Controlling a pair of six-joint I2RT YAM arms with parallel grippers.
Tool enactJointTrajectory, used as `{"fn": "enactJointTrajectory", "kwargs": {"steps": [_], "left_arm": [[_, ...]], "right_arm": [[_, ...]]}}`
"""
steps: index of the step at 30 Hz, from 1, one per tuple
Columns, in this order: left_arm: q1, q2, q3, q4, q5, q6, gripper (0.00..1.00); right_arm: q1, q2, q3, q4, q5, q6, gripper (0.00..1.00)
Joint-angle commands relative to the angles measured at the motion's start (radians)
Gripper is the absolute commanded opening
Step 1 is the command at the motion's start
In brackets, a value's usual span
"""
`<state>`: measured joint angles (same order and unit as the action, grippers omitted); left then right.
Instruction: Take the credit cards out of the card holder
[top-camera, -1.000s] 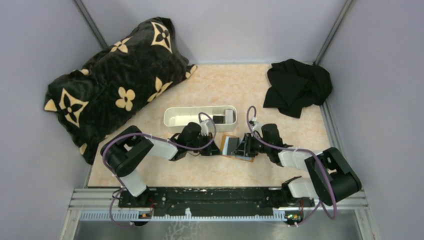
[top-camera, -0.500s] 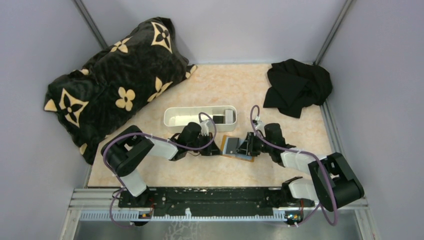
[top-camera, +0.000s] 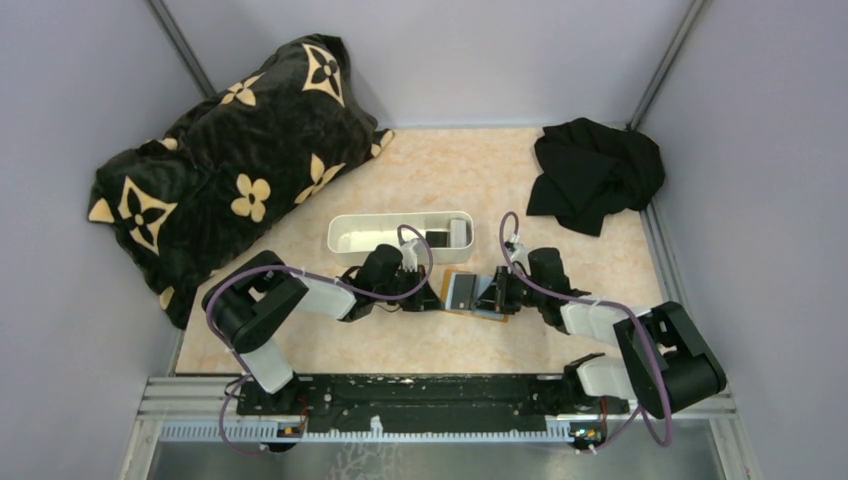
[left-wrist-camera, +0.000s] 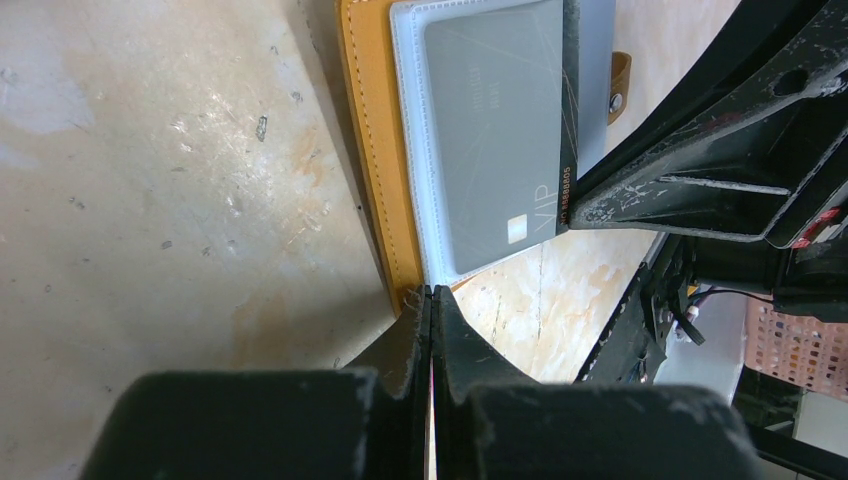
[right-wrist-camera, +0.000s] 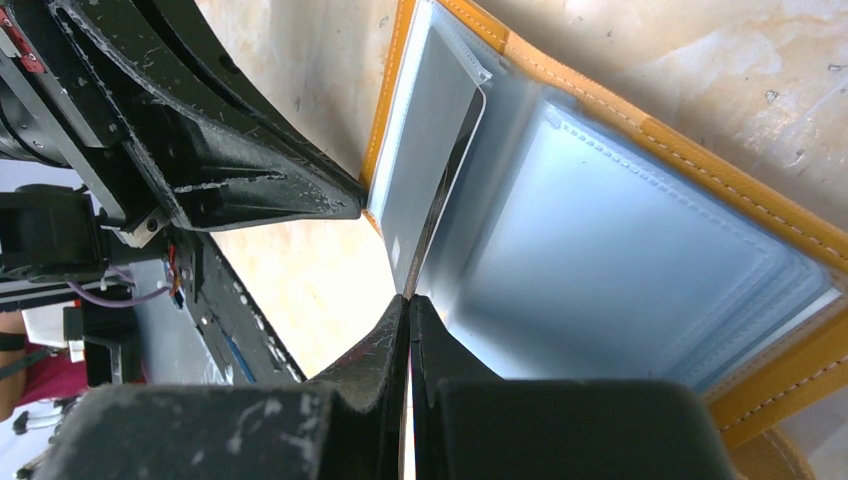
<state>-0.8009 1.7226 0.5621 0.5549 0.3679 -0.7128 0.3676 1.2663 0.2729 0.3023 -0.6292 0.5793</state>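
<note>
The orange-tan card holder (top-camera: 460, 290) lies open on the table between my two grippers, its grey-blue sleeves (right-wrist-camera: 620, 270) facing up. A grey credit card (left-wrist-camera: 490, 130) marked VIP sits in the left sleeve. My right gripper (right-wrist-camera: 409, 297) is shut on the lower corner of this thin, dark-edged card, its edge slightly lifted. My left gripper (left-wrist-camera: 431, 290) is shut with nothing between its fingers. Its tips press on the near corner of the holder's orange rim (left-wrist-camera: 375, 150). From above, the left gripper (top-camera: 437, 298) and right gripper (top-camera: 487, 297) flank the holder.
A long white tray (top-camera: 345, 240) stands just behind the holder, with a dark card (top-camera: 437, 238) lying in its right end. A black-and-cream patterned cushion (top-camera: 230, 160) fills the back left. A black cloth (top-camera: 595, 175) is heaped at the back right.
My right gripper has closed from open onto the card's corner and shifted slightly left toward the holder. The left gripper and the holder have stayed put.
</note>
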Motion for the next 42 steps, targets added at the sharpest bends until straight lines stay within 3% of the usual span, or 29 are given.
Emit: {"fn": "enactJointTrajectory", "kwargs": {"steps": [1,14,23,29,33,38,42], "left_arm": [[-0.003,0.056,-0.018,-0.133,-0.046,0.048,0.0],[-0.003,0.062,-0.009,-0.12,-0.029,0.055,0.0],[0.002,0.059,-0.001,-0.094,0.003,0.052,0.0],[0.026,-0.003,0.017,-0.071,0.084,0.008,0.31],[0.032,-0.066,0.049,-0.095,0.129,-0.007,0.36],[0.032,-0.131,0.067,-0.08,0.178,-0.014,0.56],[0.035,-0.168,0.045,0.033,0.215,-0.053,0.56]], "right_arm": [[-0.01,-0.029,0.01,0.014,-0.002,-0.01,0.0],[-0.086,-0.293,0.045,-0.277,0.159,-0.015,0.0],[-0.093,-0.391,0.073,-0.383,0.168,-0.015,0.0],[-0.094,-0.477,0.118,-0.441,0.123,-0.013,0.0],[-0.095,-0.509,0.121,-0.424,0.062,0.012,0.0],[-0.096,-0.562,0.117,-0.414,0.014,0.04,0.0],[-0.095,-0.586,0.104,-0.357,-0.052,0.093,0.0]]}}
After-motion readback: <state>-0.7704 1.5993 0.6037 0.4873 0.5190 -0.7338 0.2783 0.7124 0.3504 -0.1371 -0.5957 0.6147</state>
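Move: The right fingers already pinch the dark VIP card at its near-right corner; the card's middle lies about 3 cm ahead, 3 cm to their left and roughly 1 cm lower. The open card holder's middle is some 2 cm ahead, straight below, and the white box's middle roughly 15 cm ahead and 18 cm left. From the left hand, shut on the holder's near-left corner, the card's middle is about 4 cm ahead and 5 cm right. Rightward first, about 4.5 cm with a slight rise and a 10-degree clockwise turn, the right hand draws the pinched card out of its clear sleeve, then carries it up to some 9 cm above its start, easing back left a little and keeping its grip. The left hand stays on the holder's corner through the pull, then opens about halfway and lifts off by 5 to 6 cm. ##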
